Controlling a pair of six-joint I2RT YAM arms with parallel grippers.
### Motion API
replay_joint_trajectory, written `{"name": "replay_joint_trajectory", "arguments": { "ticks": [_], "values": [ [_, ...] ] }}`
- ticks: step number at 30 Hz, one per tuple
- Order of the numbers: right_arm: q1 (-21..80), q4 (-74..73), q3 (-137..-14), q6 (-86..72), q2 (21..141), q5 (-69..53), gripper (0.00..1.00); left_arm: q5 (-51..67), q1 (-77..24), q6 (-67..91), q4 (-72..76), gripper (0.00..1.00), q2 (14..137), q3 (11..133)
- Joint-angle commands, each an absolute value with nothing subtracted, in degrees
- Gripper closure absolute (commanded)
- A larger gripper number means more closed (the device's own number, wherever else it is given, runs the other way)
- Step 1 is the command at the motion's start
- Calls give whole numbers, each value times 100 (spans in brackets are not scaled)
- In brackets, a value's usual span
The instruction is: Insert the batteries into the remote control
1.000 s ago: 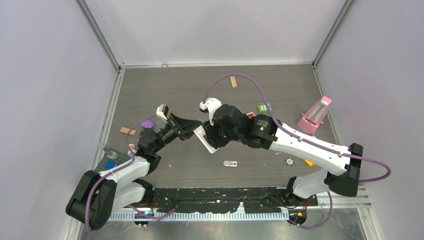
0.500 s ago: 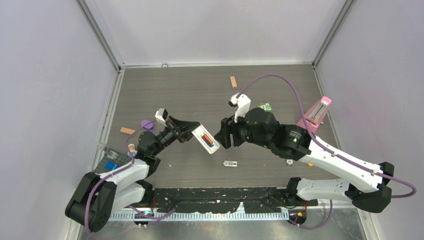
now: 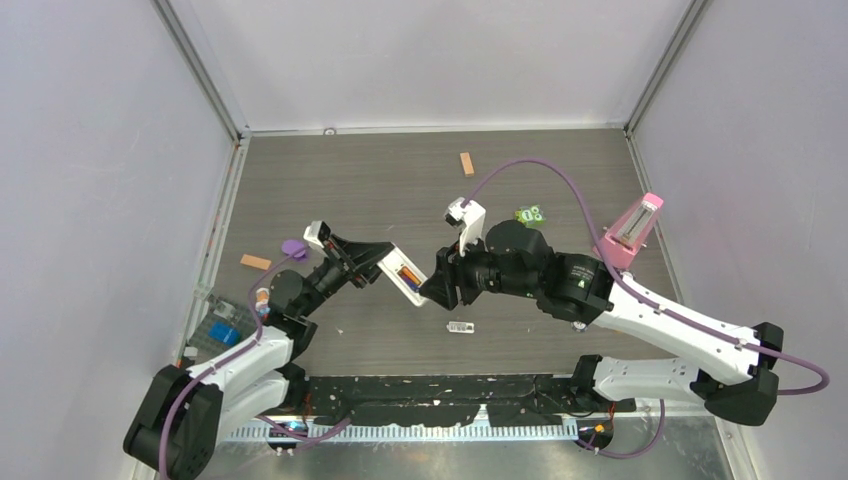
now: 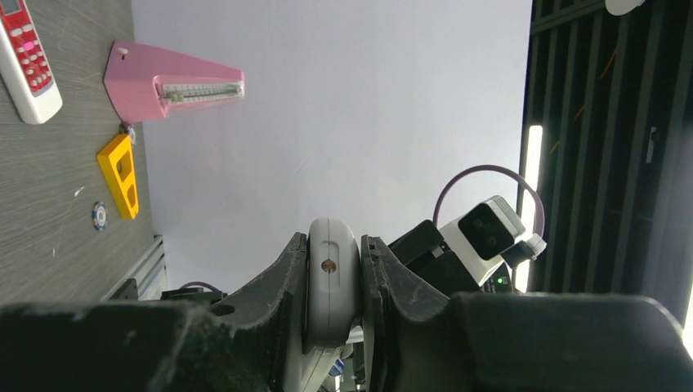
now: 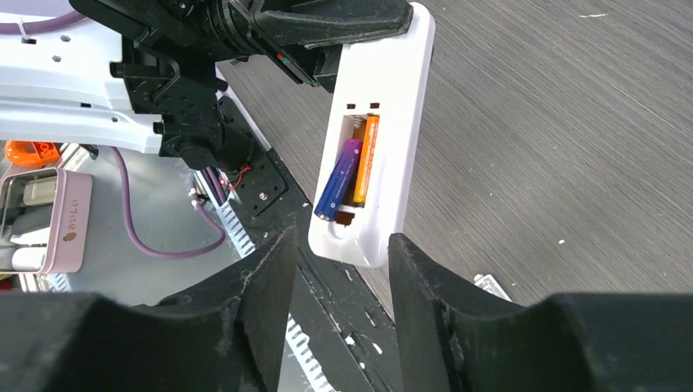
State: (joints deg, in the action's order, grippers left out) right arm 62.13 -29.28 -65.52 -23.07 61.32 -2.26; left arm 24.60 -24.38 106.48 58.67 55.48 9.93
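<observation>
My left gripper (image 3: 378, 266) holds the long white remote control (image 3: 402, 276) off the table, back side up and battery compartment open. In the left wrist view the gripper (image 4: 333, 273) is shut on the remote's rounded end (image 4: 332, 278). Both batteries lie in the compartment. The orange one (image 5: 365, 159) lies straight; the blue-purple one (image 5: 339, 178) lies at a slant beside it. My right gripper (image 5: 339, 261) is open, its fingertips on either side of the remote's (image 5: 392, 122) free end with a gap on each side. From above, the right gripper (image 3: 437, 289) sits just right of the remote.
A small labelled white piece (image 3: 459, 326) lies on the table below the remote. A tan block (image 3: 466, 164), a green item (image 3: 528, 214) and a pink metronome (image 3: 630, 230) stand farther back and right. A red-faced remote (image 4: 29, 69) and a yellow piece (image 4: 118, 175) lie on the table.
The right gripper lifted off the remote, drew back to the right and opened, then came back to the remote's free end. The left gripper kept hold and shifted slightly left.
</observation>
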Motion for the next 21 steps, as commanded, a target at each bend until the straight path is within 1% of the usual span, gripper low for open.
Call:
{"name": "replay_joint_trajectory", "arguments": {
  "ticks": [1,4,12,19,21],
  "values": [
    [6205,-2526,-6557,-2329,6230,-327,52,2356,-2470,10684,5861,100,5301,1051],
    [6203,-2467,-6551,-2345,6307,-321,56,2364,-2483,10640,5775,100,5265,1057],
    [6205,-2467,-6557,-2311,6450,-241,62,2367,-2511,10607,5757,100,5277,1089],
    [6205,-2459,-6543,-2264,6586,-255,69,2384,-2522,10591,5756,100,5291,1112],
    [6207,-2461,-6543,-2251,6622,-233,69,2382,-2526,10597,5757,100,5284,1109]
  ]
}}
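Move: My left hand grips one end of the remote, its open battery bay facing my right hand. The blue battery lies about 5 cm to the left of my right hand, 3 cm ahead and 2 cm lower; the orange battery is beside it, roughly 1 cm farther out. The loose battery cover is on the table, some 4 cm ahead of my right hand, 5 cm to its right and 25 cm below. From my left hand, the blue battery is about 4 cm back and 5 cm to the right, at nearly the same height. I ease my right hand left and down, about 2.5 cm in all, towards the lower end of the blue battery, narrowing my fingers from just over half open to about a third without turning the wrist. One fingertip ends right beside that battery end; whether it touches can't be told. My left hand keeps its grip and holds the remote nearly still. ##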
